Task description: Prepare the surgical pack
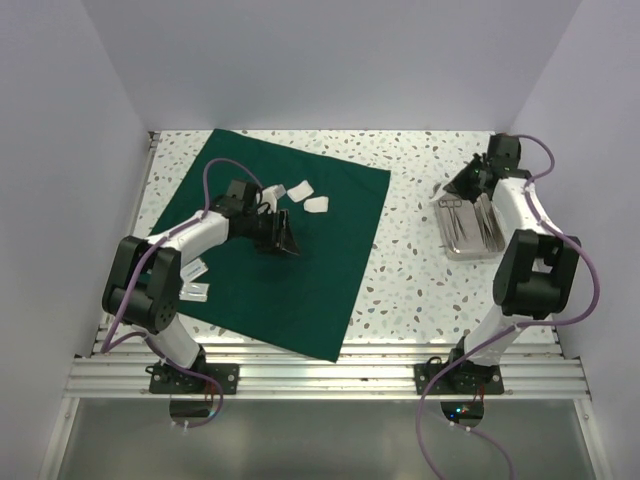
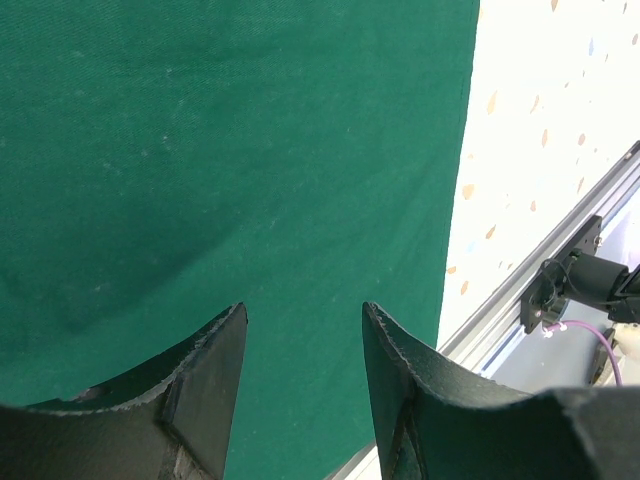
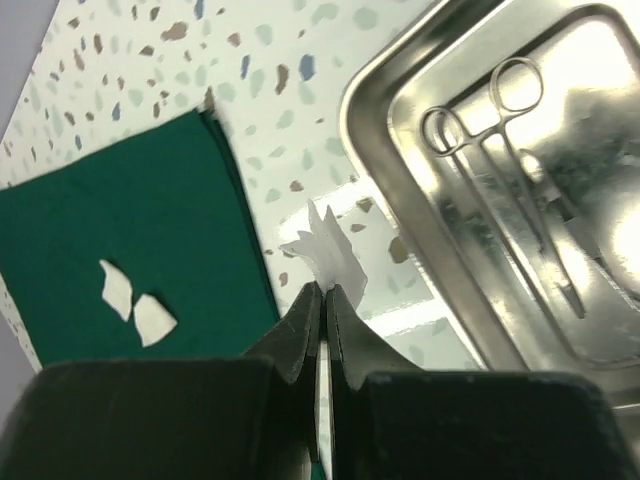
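The dark green cloth (image 1: 300,250) of the surgical pack lies flat on the left half of the table, with white gauze pads (image 1: 300,192) near its far edge. My left gripper (image 1: 282,242) hovers over the cloth's middle, open and empty (image 2: 303,310); only green cloth (image 2: 250,150) shows between its fingers. The steel tray (image 1: 470,228) sits at the right and holds thin metal instruments (image 3: 520,180). My right gripper (image 3: 326,288) is shut on a white gauze pad (image 3: 330,250), just left of the tray's rim (image 3: 400,230), at the tray's far left corner (image 1: 450,190).
Speckled tabletop (image 1: 410,250) separates cloth and tray. Two gauze pads (image 3: 135,305) show on the cloth (image 3: 150,230) in the right wrist view. Two more white pieces (image 1: 195,280) lie beside the left arm. Walls close three sides; an aluminium rail (image 1: 330,370) runs along the near edge.
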Controlling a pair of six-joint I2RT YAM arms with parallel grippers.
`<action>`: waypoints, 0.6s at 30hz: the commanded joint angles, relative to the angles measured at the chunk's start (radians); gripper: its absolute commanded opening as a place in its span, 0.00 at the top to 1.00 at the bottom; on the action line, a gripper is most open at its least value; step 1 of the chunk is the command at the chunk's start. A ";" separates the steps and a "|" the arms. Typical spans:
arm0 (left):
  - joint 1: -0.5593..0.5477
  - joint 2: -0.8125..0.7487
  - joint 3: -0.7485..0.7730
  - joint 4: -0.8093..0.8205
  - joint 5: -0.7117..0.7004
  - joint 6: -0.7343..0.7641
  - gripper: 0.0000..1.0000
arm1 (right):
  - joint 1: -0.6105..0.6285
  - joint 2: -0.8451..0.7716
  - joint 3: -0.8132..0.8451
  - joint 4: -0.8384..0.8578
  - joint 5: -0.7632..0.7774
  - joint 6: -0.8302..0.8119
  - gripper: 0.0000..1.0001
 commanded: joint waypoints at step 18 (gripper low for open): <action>0.009 0.039 0.142 -0.135 -0.054 0.073 0.46 | -0.180 0.146 -0.058 0.339 -0.107 0.091 1.00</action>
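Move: The right hand holds a gauze square about 13 cm above the table, just off the left rim of the metal tray. The tray's middle lies about 9 cm to this hand's right, 2 cm back and 12 cm down. In the tray, the scissors' rings are some 4 cm ahead and 4 cm to the right, and the right-hand instruments about 13 cm right and 2 cm back. From the left hand, the tray is some 14 cm ahead, 44 cm right and 5 cm lower. Keeping the gauze pinched in its shut fingers, the right arm carries it about 7 cm to the right, in over the tray's far left part, sinking some 3 cm mostly in the first half of the way. From there it also reaches about 3 cm forward while the wrist turns roughly 10 degrees, chiefly clockwise, and the fingers stay closed with the gauze still in the air. ##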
